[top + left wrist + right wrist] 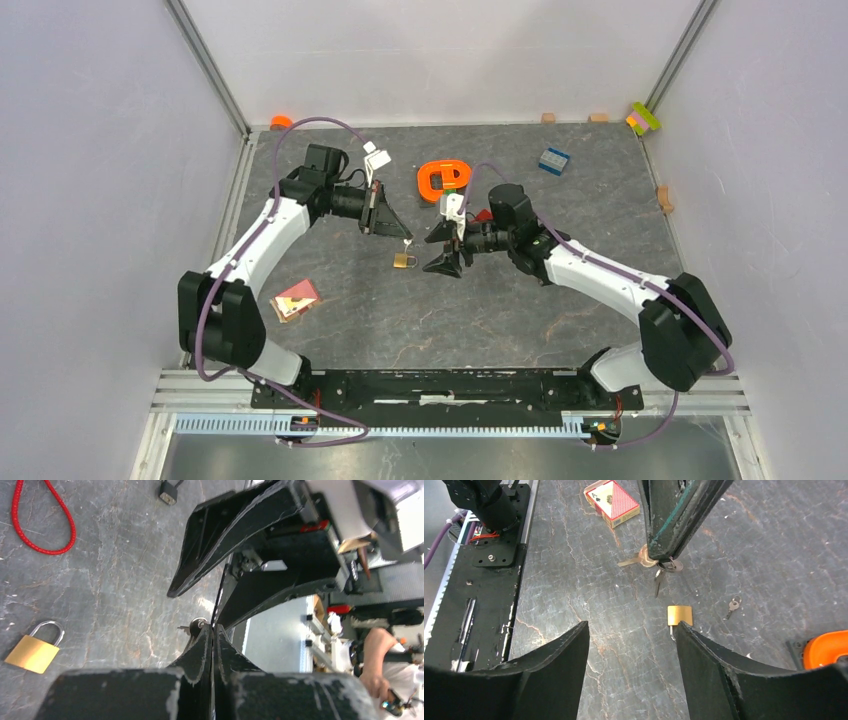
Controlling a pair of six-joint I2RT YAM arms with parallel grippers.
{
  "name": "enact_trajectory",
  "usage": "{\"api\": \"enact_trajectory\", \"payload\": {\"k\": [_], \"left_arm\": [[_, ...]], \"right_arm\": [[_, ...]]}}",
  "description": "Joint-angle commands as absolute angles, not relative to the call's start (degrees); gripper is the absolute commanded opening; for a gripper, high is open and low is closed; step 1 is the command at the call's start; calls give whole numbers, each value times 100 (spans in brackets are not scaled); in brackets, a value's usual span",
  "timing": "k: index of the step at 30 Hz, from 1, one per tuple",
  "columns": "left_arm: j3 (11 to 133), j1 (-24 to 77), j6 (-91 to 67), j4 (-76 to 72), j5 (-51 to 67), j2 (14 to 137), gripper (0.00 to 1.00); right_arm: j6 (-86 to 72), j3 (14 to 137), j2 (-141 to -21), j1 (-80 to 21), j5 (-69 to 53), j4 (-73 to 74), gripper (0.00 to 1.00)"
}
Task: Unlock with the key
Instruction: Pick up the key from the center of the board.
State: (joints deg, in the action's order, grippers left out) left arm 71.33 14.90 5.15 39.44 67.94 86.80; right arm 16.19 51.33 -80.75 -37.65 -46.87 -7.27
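Observation:
A small brass padlock (404, 261) lies flat on the dark stone-patterned table. It is at the lower left of the left wrist view (35, 652) and just beyond my right fingertip in the right wrist view (679, 615). My left gripper (404, 237) (214, 627) is shut on a key ring (669, 566), with two keys (636, 560) hanging from it high above the padlock. My right gripper (441, 252) (631, 625) is open with nothing between its fingers. It hovers beside the padlock and faces the left gripper.
A loose key (733, 603) lies to the right of the padlock. An orange tape holder (444, 180), a blue block (553, 160) and small blocks along the back edge stand behind. A card box (296, 299) lies front left. A red cable loop (45, 520) and a dark cable plug lie further off.

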Motion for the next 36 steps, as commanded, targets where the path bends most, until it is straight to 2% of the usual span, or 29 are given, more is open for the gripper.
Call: {"api": "enact_trajectory", "payload": {"k": [1, 8, 19, 36], "left_arm": [[6703, 1537, -1289, 2294, 6750, 8206, 2], [6437, 1538, -1634, 1925, 6601, 8065, 2], [6284, 1538, -1834, 1812, 6496, 7988, 2], [6179, 1536, -1872, 1723, 6539, 7840, 2]], "right_arm": [[1109, 5383, -8252, -3847, -4471, -1203, 68], [890, 5474, -8300, -3902, -3833, -1314, 64], [739, 5745, -8596, -4028, -3797, -1423, 55], [845, 5952, -8774, -4087, -3752, -1310, 31]]}}
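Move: From the right hand, the keys hanging in the left fingertips are about 4 cm to the left, some 2 cm farther out and roughly 1 cm below; from the left hand they hang about 2 cm below, 1 cm right and 1 cm back. The padlock lies on the table about 6 cm ahead of the right hand, 5 cm left and 18 cm below. A small loose key is about 8 cm beyond the padlock and 2 cm left of it. Forward at first, then to the left, about 3 cm each way with a slight dip and recovery, the right hand brings its fingers around the hanging keys, turning some 5 to 10 degrees clockwise. Its fingers close from wide to about a third open; contact isn't clear. The left hand keeps its grip, rising about 1 cm and turning slightly counter-clockwise. ##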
